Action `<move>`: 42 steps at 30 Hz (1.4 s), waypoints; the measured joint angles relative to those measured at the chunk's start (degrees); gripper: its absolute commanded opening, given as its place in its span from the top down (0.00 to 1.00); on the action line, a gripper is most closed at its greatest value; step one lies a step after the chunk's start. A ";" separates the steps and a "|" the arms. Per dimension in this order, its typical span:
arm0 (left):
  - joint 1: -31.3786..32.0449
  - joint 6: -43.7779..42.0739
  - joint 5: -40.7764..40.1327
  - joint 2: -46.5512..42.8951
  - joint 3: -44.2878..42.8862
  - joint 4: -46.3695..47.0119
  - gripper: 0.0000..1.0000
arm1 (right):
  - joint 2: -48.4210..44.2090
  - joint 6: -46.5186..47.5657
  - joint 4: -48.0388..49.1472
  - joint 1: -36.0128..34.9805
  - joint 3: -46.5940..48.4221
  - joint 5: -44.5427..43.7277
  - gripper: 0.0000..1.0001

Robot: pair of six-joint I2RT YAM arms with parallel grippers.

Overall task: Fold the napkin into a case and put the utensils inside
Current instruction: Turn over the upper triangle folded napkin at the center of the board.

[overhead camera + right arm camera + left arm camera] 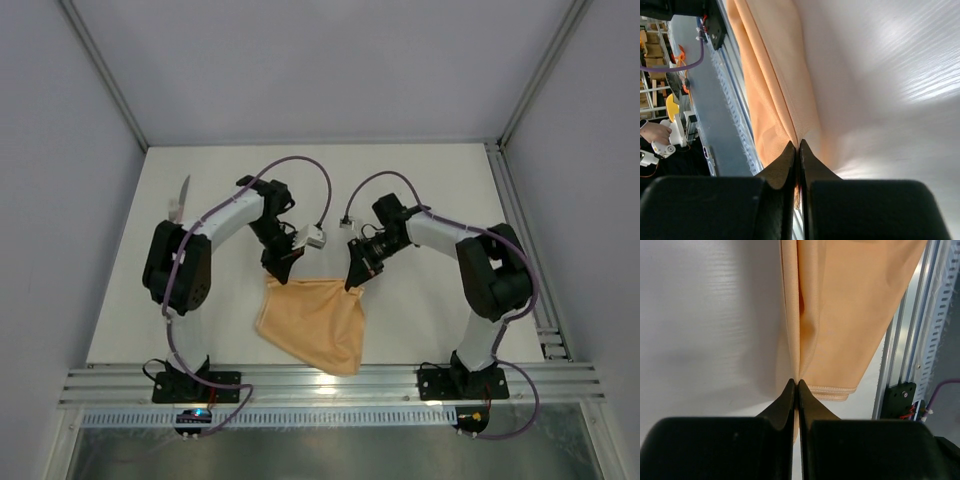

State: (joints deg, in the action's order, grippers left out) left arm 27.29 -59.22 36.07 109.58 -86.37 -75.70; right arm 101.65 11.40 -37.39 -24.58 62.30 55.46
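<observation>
The peach-orange napkin (312,322) hangs and drapes between both arms near the table's front edge, its lower corner pointing toward me. My left gripper (277,277) is shut on the napkin's upper left corner; in the left wrist view the cloth (840,315) runs out from between the closed fingertips (798,382). My right gripper (350,281) is shut on the upper right corner, with the cloth (770,90) pinched at its tips (798,143). One utensil (182,193), a silver blade with a pale handle, lies at the table's far left. No case shape is formed.
The white table (440,190) is bordered by an aluminium rail (340,385) along the front and another rail (520,230) on the right. Grey walls enclose the back and sides.
</observation>
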 measured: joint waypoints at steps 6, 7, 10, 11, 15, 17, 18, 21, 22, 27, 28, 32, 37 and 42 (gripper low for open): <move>-2.49 5.20 0.00 4.81 -1.01 -0.17 1.00 | 7.67 0.37 -0.68 2.34 6.47 -2.08 0.72; -3.02 6.49 -0.04 5.60 -1.51 -0.26 1.00 | 8.66 0.55 -1.05 2.86 7.72 -2.86 0.66; -4.15 9.25 -0.15 8.02 -3.15 0.04 1.00 | 11.23 0.72 -1.68 4.09 10.99 -4.96 0.59; -4.26 9.73 -0.24 8.66 -3.48 0.24 1.00 | 11.82 0.70 -1.64 4.42 11.80 -5.68 0.58; -4.57 11.74 -0.28 10.95 -4.31 1.31 1.00 | 12.11 -0.22 -0.74 5.60 12.33 -7.61 0.55; -4.72 12.59 -0.26 11.65 -4.48 1.70 1.00 | 12.09 -1.11 0.28 5.99 12.15 -8.85 0.55; -4.85 12.90 -0.24 11.98 -4.50 2.08 1.00 | 11.85 -1.75 1.11 6.10 11.72 -9.42 0.55; -5.51 14.64 -0.20 12.66 -4.57 3.10 1.00 | 10.23 -4.02 4.37 6.36 8.50 -11.76 0.54; -5.84 15.34 -0.09 12.85 -4.61 3.50 1.00 | 9.16 -4.96 5.49 6.34 6.73 -12.85 0.53; -7.34 17.22 0.00 13.44 -4.70 5.09 1.00 | 3.76 -8.87 9.68 5.66 -1.29 -16.63 0.52; -7.52 17.31 0.00 13.44 -4.70 5.25 1.00 | 2.95 -9.55 10.40 5.20 -2.16 -17.38 0.52; -7.58 17.33 0.00 13.46 -4.72 5.55 1.00 | 1.88 -12.37 13.94 3.02 -3.72 -18.73 0.51; -7.54 17.33 0.00 13.46 -4.72 5.66 1.00 | 1.88 -16.20 18.82 2.14 -4.55 -19.15 0.51; -7.54 18.43 0.02 13.46 -4.72 6.51 0.99 | 1.90 -18.91 21.84 1.68 -4.57 -21.97 0.65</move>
State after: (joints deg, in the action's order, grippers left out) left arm 19.75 -40.80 36.10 123.04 -91.09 -69.19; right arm 103.55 -7.51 -15.55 -22.90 57.74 33.50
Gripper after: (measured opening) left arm 0.006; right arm 0.438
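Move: Both hands still pinch the napkin's far edge, about 17 cm apart. The board spot for the left hand's corner is some 5 cm ahead, 2 cm left and 7 cm down; the right hand's corner belongs about 8 cm ahead, 1 cm right and 6 cm down. The napkin's near-left corner trails 11 cm back and 5 cm left of the left hand. Its near-right corner is roughly 19 cm back and 2 cm right of the right hand. The right fingers let go of the napkin's far-right corner, opening about halfway while the hand runs forward roughly 9 cm and sinks; it then backs off, swings right, and comes forward and left to straddle that corner. The left hand keeps its pinch, laying its corner forward and down about 5 cm each way, turning counter-clockwise, then holds there. ##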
